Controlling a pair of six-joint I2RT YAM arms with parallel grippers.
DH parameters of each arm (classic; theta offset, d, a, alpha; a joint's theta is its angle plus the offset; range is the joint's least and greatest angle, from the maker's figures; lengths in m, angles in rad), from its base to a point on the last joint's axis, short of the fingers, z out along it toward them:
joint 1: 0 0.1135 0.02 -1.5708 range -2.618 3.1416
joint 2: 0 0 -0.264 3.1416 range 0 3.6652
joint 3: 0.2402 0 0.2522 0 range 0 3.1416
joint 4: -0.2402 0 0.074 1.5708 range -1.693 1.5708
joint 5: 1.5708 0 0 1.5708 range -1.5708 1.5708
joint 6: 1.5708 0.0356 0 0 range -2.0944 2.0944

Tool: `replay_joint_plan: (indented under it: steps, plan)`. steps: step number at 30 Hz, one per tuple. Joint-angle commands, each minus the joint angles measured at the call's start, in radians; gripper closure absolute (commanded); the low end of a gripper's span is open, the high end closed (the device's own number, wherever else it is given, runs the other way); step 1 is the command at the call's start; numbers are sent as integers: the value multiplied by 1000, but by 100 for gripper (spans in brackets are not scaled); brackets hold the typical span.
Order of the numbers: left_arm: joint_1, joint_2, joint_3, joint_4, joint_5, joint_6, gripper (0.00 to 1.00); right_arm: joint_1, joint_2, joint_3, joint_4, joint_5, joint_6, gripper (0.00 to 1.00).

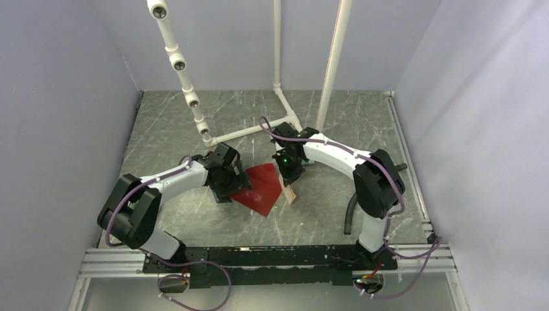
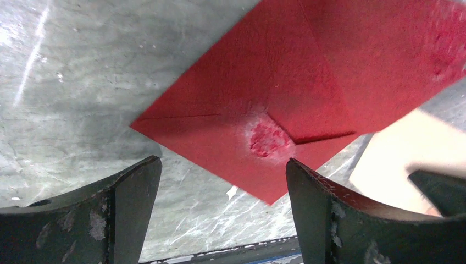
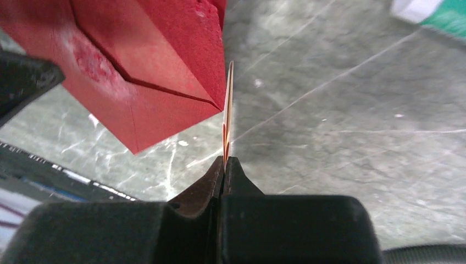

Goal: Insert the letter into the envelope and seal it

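Note:
The dark red envelope lies on the grey marble table between both arms, seam side up, with a worn pale spot at its middle. In the left wrist view the envelope sits just past my left gripper, which is open and empty, its fingers wide apart. My right gripper is shut on the pale peach letter, held on edge right beside the envelope's flap side. The letter pokes out below my right gripper; it also shows in the left wrist view.
A white pipe frame stands at the back. A black hose lies by the right arm's base. A metal rail runs along the front edge. A green-and-white packet lies farther off.

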Motion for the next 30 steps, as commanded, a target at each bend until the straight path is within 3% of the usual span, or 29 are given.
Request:
replay_joint_plan:
  steps: [1,7,14,18,24,30]
  plan:
    - [12,20,64,-36,-60,29,12,8,-86,-64,58,-146,43,100]
    - [29,23,94,-14,-80,101,13,19,-182,-188,126,-184,141,100]
    - [31,-1,111,-102,-138,94,13,19,-315,-190,65,-37,253,100]
    - [30,-61,68,-92,-89,84,16,19,-375,-204,200,-116,265,100]
    - [29,-157,7,-108,-11,65,35,17,-279,-171,400,-161,242,100]
    - [30,-228,-72,-102,31,59,38,17,-118,-111,463,-127,177,100]
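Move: The red envelope lies flat with its middle about 10 cm to the right hand's left, 2 cm back and some 5 cm below; that hand already holds the letter at the envelope's right edge. The green glue stick is roughly 6 cm ahead of the right hand and 4 cm to its right. From the left hand, the envelope's middle is about 7 cm to the right, level with it and 3 cm below; a white scrap lies about 6 cm back and 5 cm right. The letter, kept pinched in the right hand, is drawn back about 5 cm low along the envelope's right edge, then lifted clear some 8 cm and carried forward and left over the envelope, sinking at the end, fingertips swinging left by over 20 degrees. The open left hand edges forward and left, then backs off and rises 3 cm, fingers closing partway. ##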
